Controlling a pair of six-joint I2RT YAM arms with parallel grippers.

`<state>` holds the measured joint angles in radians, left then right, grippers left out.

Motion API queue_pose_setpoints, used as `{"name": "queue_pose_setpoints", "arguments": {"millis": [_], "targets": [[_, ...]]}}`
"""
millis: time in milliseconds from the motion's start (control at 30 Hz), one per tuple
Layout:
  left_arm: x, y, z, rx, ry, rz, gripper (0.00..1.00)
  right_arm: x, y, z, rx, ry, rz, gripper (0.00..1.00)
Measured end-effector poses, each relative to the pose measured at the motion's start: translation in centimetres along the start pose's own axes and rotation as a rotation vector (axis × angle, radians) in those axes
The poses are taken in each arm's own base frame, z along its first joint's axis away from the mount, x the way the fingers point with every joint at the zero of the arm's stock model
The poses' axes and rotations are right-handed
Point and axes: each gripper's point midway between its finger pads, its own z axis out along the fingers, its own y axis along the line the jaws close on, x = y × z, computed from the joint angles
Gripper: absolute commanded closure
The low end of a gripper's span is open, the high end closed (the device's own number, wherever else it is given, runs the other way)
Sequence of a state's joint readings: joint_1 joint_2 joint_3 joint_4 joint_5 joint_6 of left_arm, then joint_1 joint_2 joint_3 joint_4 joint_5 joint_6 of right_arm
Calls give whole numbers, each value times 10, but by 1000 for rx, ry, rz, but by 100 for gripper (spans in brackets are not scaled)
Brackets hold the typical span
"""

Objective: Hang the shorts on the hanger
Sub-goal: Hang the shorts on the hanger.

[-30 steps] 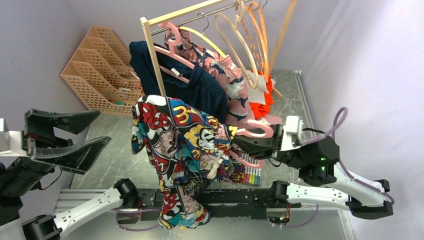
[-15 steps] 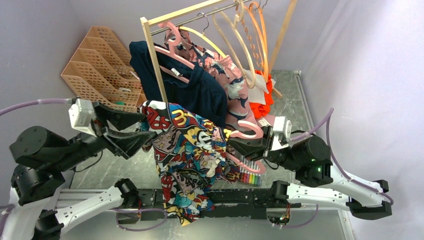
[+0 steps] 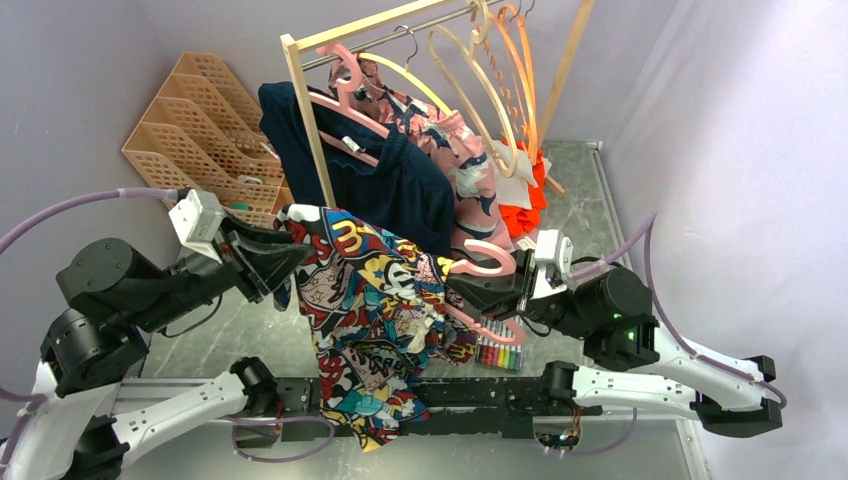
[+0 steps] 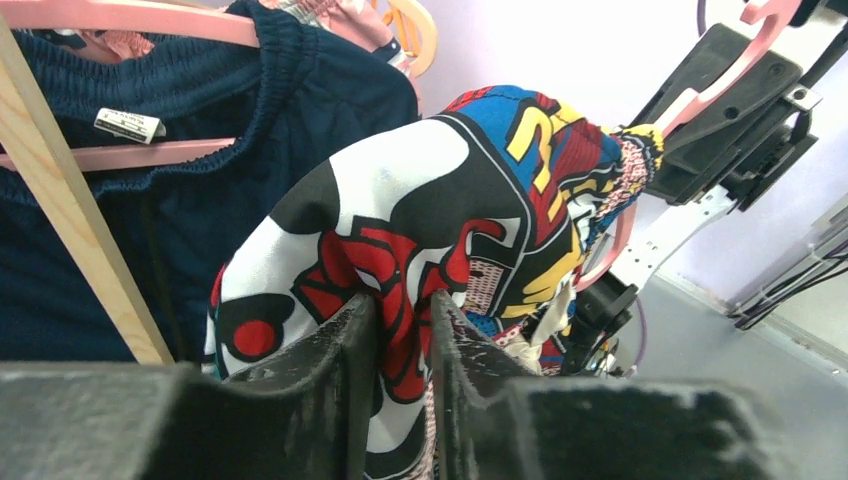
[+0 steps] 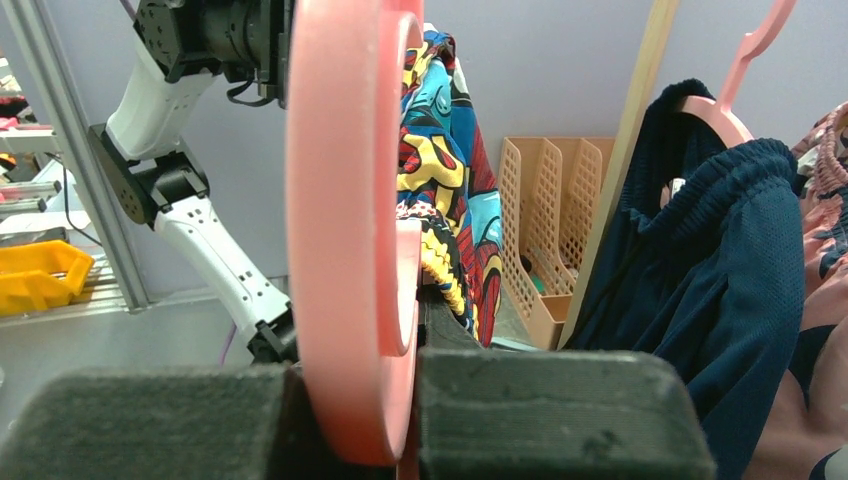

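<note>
The comic-print shorts (image 3: 380, 300) hang draped over the pale-pink hanger (image 3: 490, 262) in mid-air, in front of the rack. My right gripper (image 3: 470, 290) is shut on the hanger (image 5: 345, 200), whose thick pink band fills the gap between its fingers; the shorts (image 5: 440, 150) show just behind it. My left gripper (image 3: 295, 262) is at the shorts' upper left edge. In the left wrist view its jaws (image 4: 402, 300) pinch a fold of the red-and-white fabric (image 4: 420, 200). The hanger's hook (image 4: 760, 15) shows beyond, at the right arm.
A wooden rack (image 3: 310, 120) behind carries a navy garment (image 3: 400, 180), a pink patterned garment (image 3: 465, 160) and cream and orange hangers (image 3: 500, 70). A peach file organiser (image 3: 200, 130) stands at back left. Coloured markers (image 3: 500, 352) lie below the right gripper.
My left arm swung in from the far left and its wide-open jaws closed on the shorts' left edge. The hanger, shorts and right gripper shifted slightly left.
</note>
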<state>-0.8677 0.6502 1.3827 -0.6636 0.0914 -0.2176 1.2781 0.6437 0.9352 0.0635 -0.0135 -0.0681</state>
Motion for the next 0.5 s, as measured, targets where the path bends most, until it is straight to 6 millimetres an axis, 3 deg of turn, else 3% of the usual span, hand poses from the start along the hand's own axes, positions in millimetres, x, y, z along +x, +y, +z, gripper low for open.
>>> {"name": "queue_pose_setpoints", "arguments": {"millis": [33, 67, 300, 500], "targets": [[1, 1, 1, -2, 5, 1, 90, 0, 0, 0, 0, 0, 0, 100], [3, 1, 4, -4, 13, 1, 93, 0, 0, 0, 2, -1, 0, 100], [12, 3, 12, -6, 54, 7, 93, 4, -12, -2, 66, 17, -17, 100], [1, -11, -5, 65, -4, 10, 93, -2, -27, -8, 145, 8, -44, 100]]}}
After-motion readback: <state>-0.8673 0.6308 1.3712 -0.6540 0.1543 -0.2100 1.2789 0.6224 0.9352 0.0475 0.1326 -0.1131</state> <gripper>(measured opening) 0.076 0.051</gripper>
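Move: Right at the left fingertips, within a centimetre or so to the right, is the upper left corner of the shorts; the wooden rack post stands some 10 cm ahead and 5 cm to the right of this hand, and the navy shorts hang about 14 cm ahead, 10 cm right and lower. From the right hand, which holds the pink hanger with the shorts already over it, that corner lies roughly 19 cm to the left and 4 cm farther out. Closing the half-open left fingers pinches the shorts' upper left corner as that hand dips about 1.5 cm forward, right and down; it then reverses, drawing back some 2 cm and rising slightly. The right hand keeps its grip on the hanger and swings it forward about 2.5 cm and a little right, away from the left hand, turning some 10 degrees clockwise. ##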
